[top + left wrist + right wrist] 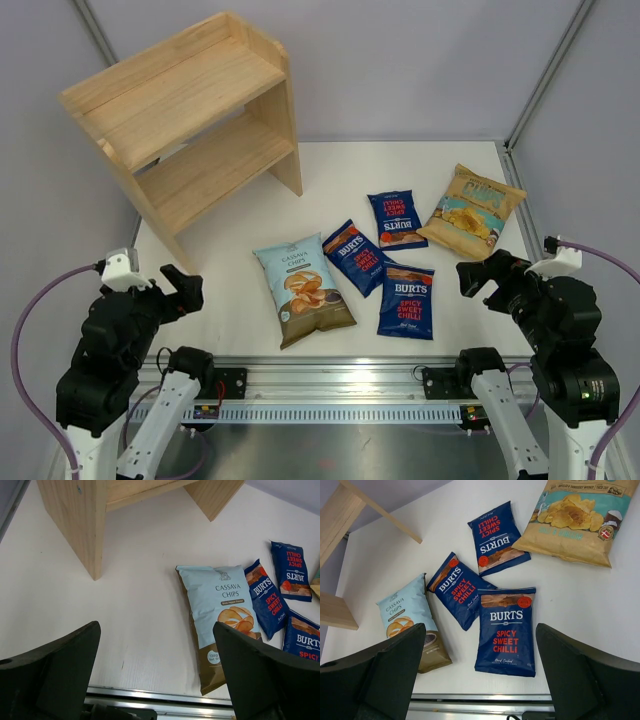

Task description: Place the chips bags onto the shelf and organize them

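Several chips bags lie flat on the white table. A pale blue Cassava Chips bag (303,290) (221,617) (412,621) is left of three dark blue Burts bags (406,300) (355,257) (396,219) (506,631). A tan-yellow bag (476,210) (574,521) lies at the right. The wooden shelf (185,120) (82,520) stands at the back left, both tiers bare. My left gripper (182,292) (156,680) hangs open near the front left. My right gripper (478,277) (480,680) is open to the right of the nearest Burts bag, holding nothing.
A metal rail (330,385) runs along the table's front edge, carrying both arm bases. Grey walls with frame posts (545,75) close in the back and sides. Purple cables (30,320) loop from each wrist.
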Motion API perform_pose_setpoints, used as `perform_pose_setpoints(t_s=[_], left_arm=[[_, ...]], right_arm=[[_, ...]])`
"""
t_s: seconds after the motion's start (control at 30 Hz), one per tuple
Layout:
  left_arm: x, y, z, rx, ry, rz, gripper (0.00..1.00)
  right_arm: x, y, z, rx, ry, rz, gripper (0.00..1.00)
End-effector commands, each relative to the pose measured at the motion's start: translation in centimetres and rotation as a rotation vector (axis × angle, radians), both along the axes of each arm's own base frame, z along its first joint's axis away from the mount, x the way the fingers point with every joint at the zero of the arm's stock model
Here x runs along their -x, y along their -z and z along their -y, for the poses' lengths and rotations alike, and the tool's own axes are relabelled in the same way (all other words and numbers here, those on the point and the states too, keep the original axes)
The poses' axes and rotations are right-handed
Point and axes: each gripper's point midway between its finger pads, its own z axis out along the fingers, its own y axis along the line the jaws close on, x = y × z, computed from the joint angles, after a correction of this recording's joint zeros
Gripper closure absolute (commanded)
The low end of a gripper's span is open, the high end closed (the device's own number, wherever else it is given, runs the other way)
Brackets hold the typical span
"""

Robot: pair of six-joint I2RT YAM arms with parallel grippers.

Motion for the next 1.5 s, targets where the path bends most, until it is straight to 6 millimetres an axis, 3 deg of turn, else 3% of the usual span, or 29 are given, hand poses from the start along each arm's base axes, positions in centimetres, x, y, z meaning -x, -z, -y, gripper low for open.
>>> perform_pose_setpoints(t_s=[0.0,0.2,0.3,0.5,0.53,0.57,0.6,0.83,0.93,1.07,1.3,1.37,1.47], left_arm=[[-0.5,-1.4,0.5,0.030,0.017,0.068,0.01],[-1.1,-0.7,1.7,0.102,0.035,0.051,0.01],[-1.8,0.1,3.8,0.162,0.120,0.043,0.01],[-3.1,1.8,9.9,0.355,0.372,-0.009,0.01],[-3.3,4.1,11.1,0.389,0.418,-0.088,0.01],[-3.9,4.3,11.8,0.422,0.437,-0.090,0.01],[-4.0,6.5,12.5,0.441,0.458,-0.152,0.01],[-5.8,13.1,13.8,0.527,0.432,-0.265,0.01],[-6.7,13.3,15.1,0.588,0.492,-0.226,0.01],[-6.5,15.8,16.6,0.654,0.558,-0.277,0.01],[-7.2,20.1,16.3,0.620,0.492,-0.378,0.01],[-7.6,19.9,16.9,0.642,0.523,-0.352,0.01],[-7.4,21.4,17.5,0.650,0.531,-0.406,0.01]], right_arm=[[-0.5,-1.3,0.3,-0.005,0.023,0.069,0.00],[-0.6,-1.5,0.7,-0.012,0.047,0.094,0.01],[-0.8,-1.4,0.4,-0.037,0.044,0.106,0.01],[-0.9,-0.6,-0.9,-0.109,0.000,0.126,0.01],[-0.8,-0.8,-0.8,-0.119,0.008,0.140,0.01],[-0.8,-0.7,-0.8,-0.136,0.016,0.144,0.00],[-0.8,-0.7,-0.9,-0.144,0.012,0.158,0.01],[-0.5,-0.1,-1.6,-0.169,-0.021,0.163,0.01],[-0.5,0.2,-2.0,-0.174,-0.047,0.148,0.00],[-0.6,0.3,-3.2,-0.183,-0.115,0.140,0.00],[-0.9,0.3,-4.2,-0.210,-0.162,0.133,0.00],[-1.0,0.3,-4.5,-0.220,-0.177,0.133,0.00],[-1.3,0.6,-4.9,-0.236,-0.194,0.124,0.01]])
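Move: The cassava chips bag lies some 23 cm to the left gripper's right, about 6 cm ahead and 25 cm below. The nearest blue Burts bag is about 14 cm to the right of the cassava bag and 9 cm farther out. The shelf's near foot stands roughly 12 cm ahead of the left gripper, 6 cm to its left and 27 cm below. From the right gripper, the cassava bag is about 34 cm left, 5 cm ahead and 28 cm below. Bring the left gripper, wide open, down about 22 cm and right some 16 cm, easing forward a little, to the left edge of the cassava bag. On the way, tip the fingers down, swing them clockwise and roll the hand's left side down some 35 degrees, so that the right finger comes over the bag's edge. Let the open right gripper drift about 4 cm left. ##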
